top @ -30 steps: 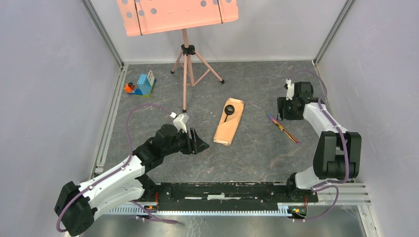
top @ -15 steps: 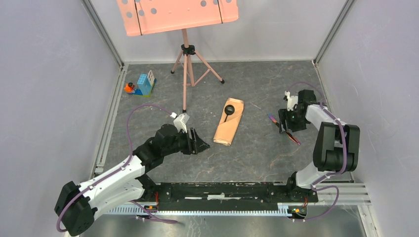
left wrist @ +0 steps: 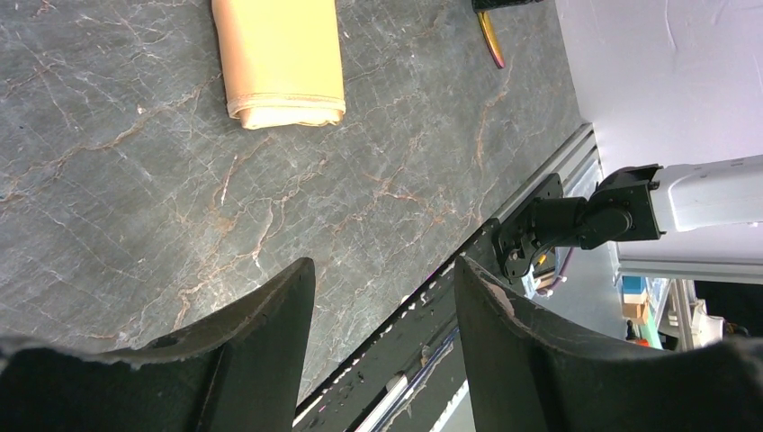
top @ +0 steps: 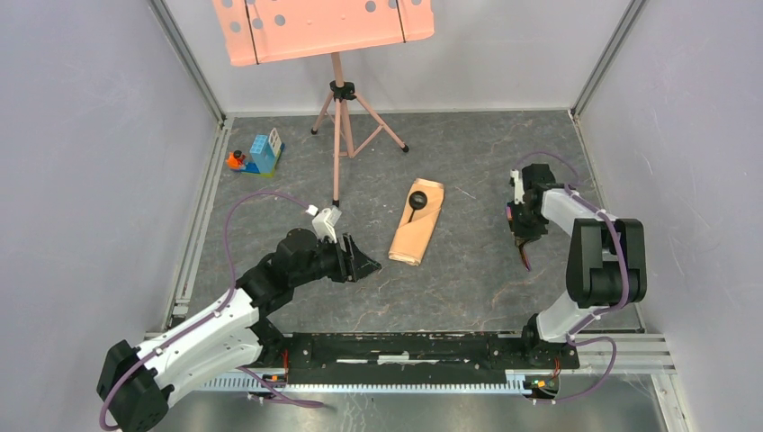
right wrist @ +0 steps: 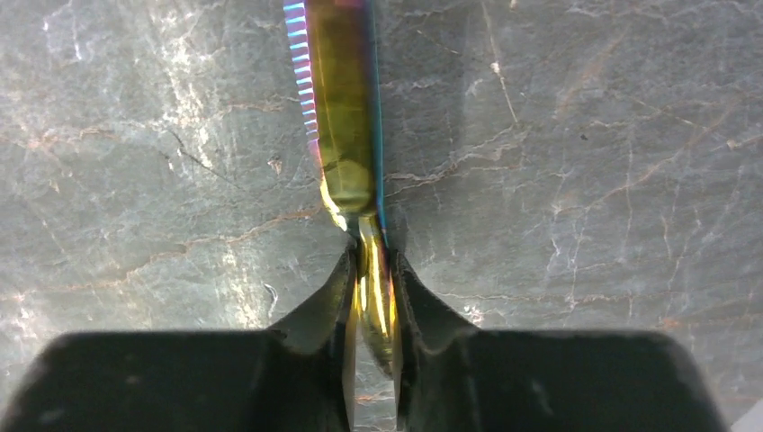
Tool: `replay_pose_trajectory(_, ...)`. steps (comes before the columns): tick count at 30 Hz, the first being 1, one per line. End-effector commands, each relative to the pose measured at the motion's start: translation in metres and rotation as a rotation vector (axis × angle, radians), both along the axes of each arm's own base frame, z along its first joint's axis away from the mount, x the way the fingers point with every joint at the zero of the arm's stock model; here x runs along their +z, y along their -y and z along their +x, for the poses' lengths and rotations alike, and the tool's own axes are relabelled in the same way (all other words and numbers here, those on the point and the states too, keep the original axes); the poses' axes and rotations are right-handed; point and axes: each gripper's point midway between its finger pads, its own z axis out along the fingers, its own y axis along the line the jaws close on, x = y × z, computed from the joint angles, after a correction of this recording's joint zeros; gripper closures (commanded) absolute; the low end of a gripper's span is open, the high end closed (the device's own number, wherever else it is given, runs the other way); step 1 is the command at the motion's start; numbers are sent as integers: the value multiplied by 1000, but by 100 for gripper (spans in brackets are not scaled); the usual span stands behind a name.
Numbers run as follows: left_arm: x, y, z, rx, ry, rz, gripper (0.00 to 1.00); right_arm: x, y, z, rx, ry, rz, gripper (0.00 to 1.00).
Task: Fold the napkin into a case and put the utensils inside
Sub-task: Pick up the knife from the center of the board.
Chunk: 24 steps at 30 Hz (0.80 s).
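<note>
The napkin lies folded into a narrow peach case point(top: 417, 221) mid-table, its near end also in the left wrist view point(left wrist: 279, 58). One of the utensils, with a round black head point(top: 418, 198), sits in the case's far end. Another, a gold knife point(right wrist: 340, 117) with a serrated rainbow edge, is pinched at its handle by my right gripper point(right wrist: 371, 256), which is shut on it; the blade points away over the table. From above, the right gripper point(top: 522, 229) covers most of the knife point(top: 525, 258). My left gripper point(top: 360, 261) hovers open and empty left of the case point(left wrist: 385, 263).
A salmon perforated music-stand tray point(top: 322, 27) on a tripod point(top: 340, 135) stands at the back. Toy blocks point(top: 259, 155) sit at the far left. The black base rail point(top: 405, 346) runs along the near edge. Grey walls close in both sides.
My right gripper came in over the knife, dropped onto it and closed on its handle; the knife has turned with the grip. The left arm barely shifted.
</note>
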Motion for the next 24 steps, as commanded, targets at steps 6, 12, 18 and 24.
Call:
replay_pose_trajectory(6, 3, 5, 3, -9, 8, -23, 35, -13, -27, -16, -208, -13, 86, 100)
replay_pose_trajectory(12, 1, 5, 4, -1, 2, -24, 35, 6, -39, -7, -236, 128, 132, 100)
replay_pose_trajectory(18, -2, 5, 5, 6, -10, -23, 35, 35, -52, 4, -342, 348, 261, 100)
replay_pose_trajectory(24, -6, 8, 6, 2, -21, -18, 35, 61, -53, 10, -447, 428, 304, 100)
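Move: The knife lies between the right fingertips, its middle about 1 cm ahead of them and at their height, with the blade forward and the handle towards the base. From this hand the folded napkin is some 26 cm left and 3 cm ahead, the black spoon on it about 26 cm left and 7 cm ahead, both about level with it. From the left hand the knife is roughly 38 cm right, 11 cm ahead and 13 cm down. The right fingers close fully on the knife, carry it about 5 cm left, then up 3 cm, turning clockwise. ##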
